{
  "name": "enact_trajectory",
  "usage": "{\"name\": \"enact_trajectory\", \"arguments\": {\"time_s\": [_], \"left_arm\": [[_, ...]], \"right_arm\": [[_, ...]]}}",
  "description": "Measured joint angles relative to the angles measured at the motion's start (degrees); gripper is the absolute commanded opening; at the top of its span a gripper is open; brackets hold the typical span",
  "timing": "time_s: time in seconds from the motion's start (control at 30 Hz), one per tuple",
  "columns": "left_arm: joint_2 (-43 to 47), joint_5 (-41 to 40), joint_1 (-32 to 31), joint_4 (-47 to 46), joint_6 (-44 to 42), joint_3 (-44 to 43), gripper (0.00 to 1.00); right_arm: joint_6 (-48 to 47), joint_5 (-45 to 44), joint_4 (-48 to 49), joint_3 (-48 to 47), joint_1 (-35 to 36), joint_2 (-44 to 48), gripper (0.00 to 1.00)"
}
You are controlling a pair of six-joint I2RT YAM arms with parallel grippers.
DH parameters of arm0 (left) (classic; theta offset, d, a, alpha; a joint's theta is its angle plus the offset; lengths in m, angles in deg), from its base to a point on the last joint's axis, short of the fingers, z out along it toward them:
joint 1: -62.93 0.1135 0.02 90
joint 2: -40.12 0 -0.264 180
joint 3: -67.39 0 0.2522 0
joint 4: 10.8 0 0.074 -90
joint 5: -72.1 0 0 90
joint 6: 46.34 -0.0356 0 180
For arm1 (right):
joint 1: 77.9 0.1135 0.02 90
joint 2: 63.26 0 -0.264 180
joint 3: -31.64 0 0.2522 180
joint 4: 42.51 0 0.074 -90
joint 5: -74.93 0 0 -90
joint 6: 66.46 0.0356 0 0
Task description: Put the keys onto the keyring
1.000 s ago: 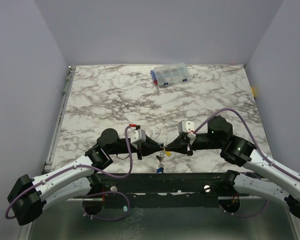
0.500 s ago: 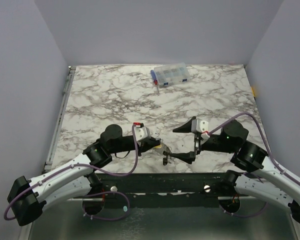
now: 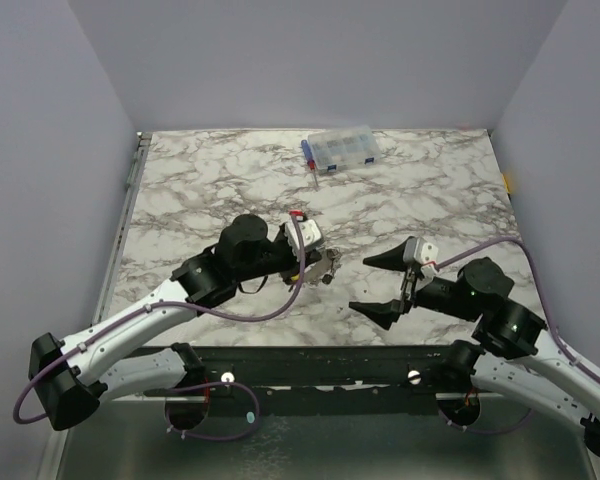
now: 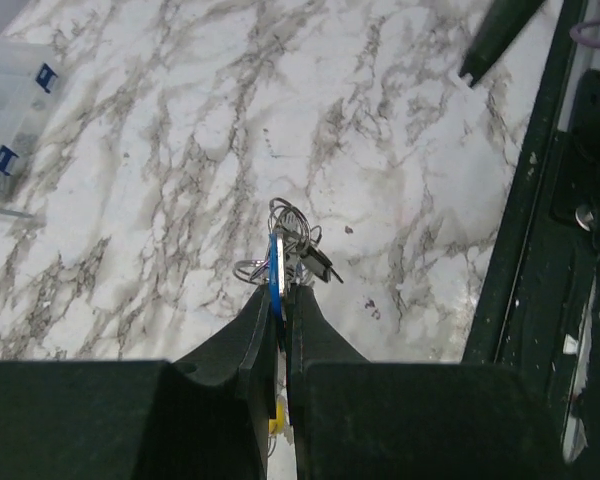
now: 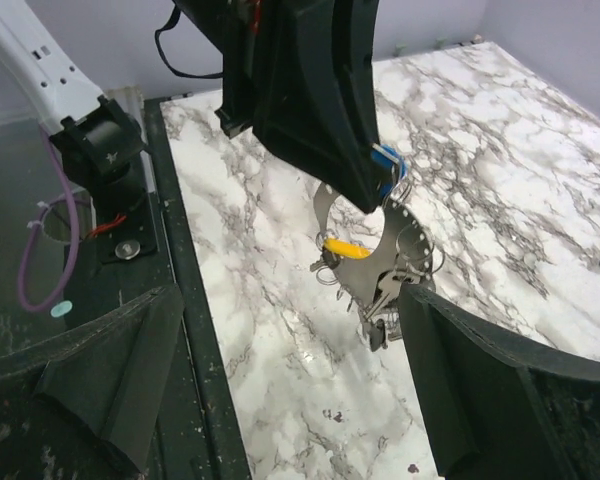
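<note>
My left gripper (image 3: 318, 263) hangs over the middle of the marble table, shut on the keyring (image 3: 327, 268). In the right wrist view the keyring (image 5: 407, 250) is a grey metal hoop dangling from the left fingertips (image 5: 330, 150). A yellow key (image 5: 345, 247), a blue key (image 5: 385, 165) and small dark keys (image 5: 380, 320) hang on it. In the left wrist view the blue key (image 4: 275, 265) sits pinched between the closed jaws of the left gripper (image 4: 280, 295). My right gripper (image 3: 365, 283) stands wide open just right of the bunch, holding nothing, and its fingers (image 5: 110, 370) frame the right wrist view.
A clear compartment box (image 3: 342, 148) with blue parts stands at the table's far edge, also seen in the left wrist view's top left corner (image 4: 10, 110). The black base rail (image 3: 320, 365) runs along the near edge.
The right gripper has opened wide and drawn back to the right. The left gripper has carried the keyring bunch away from the near edge toward the table's middle.
</note>
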Motion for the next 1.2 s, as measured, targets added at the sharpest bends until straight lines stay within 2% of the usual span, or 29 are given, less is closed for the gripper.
{"name": "enact_trajectory", "arguments": {"time_s": [0.27, 0.47, 0.6, 0.73, 0.87, 1.03, 1.13, 1.2], "left_arm": [[-9.18, -8.44, 0.0, 7.78, 4.59, -16.09, 0.0], [-17.81, -19.21, 0.55, 11.54, 8.35, -26.93, 0.0], [-23.71, -21.27, 4.07, 12.28, 11.06, -31.34, 0.0], [-30.12, -20.37, 11.06, 14.38, 14.05, -36.0, 0.0], [-38.64, -19.96, 17.0, 16.31, 15.08, -44.98, 0.0], [-48.39, -22.08, 18.78, 20.44, 14.05, -58.55, 0.0], [-48.48, -22.99, 18.53, 21.62, 14.36, -58.25, 0.0], [-45.57, -23.52, 18.03, 20.74, 15.72, -52.26, 0.0]], "right_arm": [[6.14, -6.62, 0.46, 1.09, 0.02, 4.74, 1.0], [11.34, -13.07, -1.73, 0.85, 0.02, 6.03, 1.0], [15.98, -19.82, -4.04, 0.76, 0.02, 7.56, 1.0], [20.28, -25.44, -6.05, 0.76, 0.02, 9.51, 1.0], [22.97, -29.11, -8.55, 0.09, 0.02, 9.18, 1.0], [25.59, -30.34, -12.11, -1.92, 0.02, 7.19, 1.0], [27.45, -30.42, -13.79, -2.05, 0.02, 7.1, 1.0], [28.65, -30.42, -14.62, -1.9, 0.02, 7.41, 1.0]]}}
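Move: The left fingers already hold the keyring with its keys and metal plate, well clear of the table. From that hand the screwdriver lies about 36 cm ahead, 2 cm to the left and some 21 cm below. The clear box sits roughly 42 cm ahead and 8 cm to the right, equally low. From the empty, wide-open right hand, the screwdriver is some 40 cm ahead, 13 cm to the left and 24 cm below. Carry the held keyring forward in the left gripper, out over the bare marble to just short of the screwdriver and box, about 27 cm, rising some 6 cm at first, then sinking and easing back 2 cm. Swing the wrist about 45 degrees counter-clockwise, keeping the pinch. Draw the open right gripper 7 cm right and 4 cm forward, turning it clockwise and tipping it down. ##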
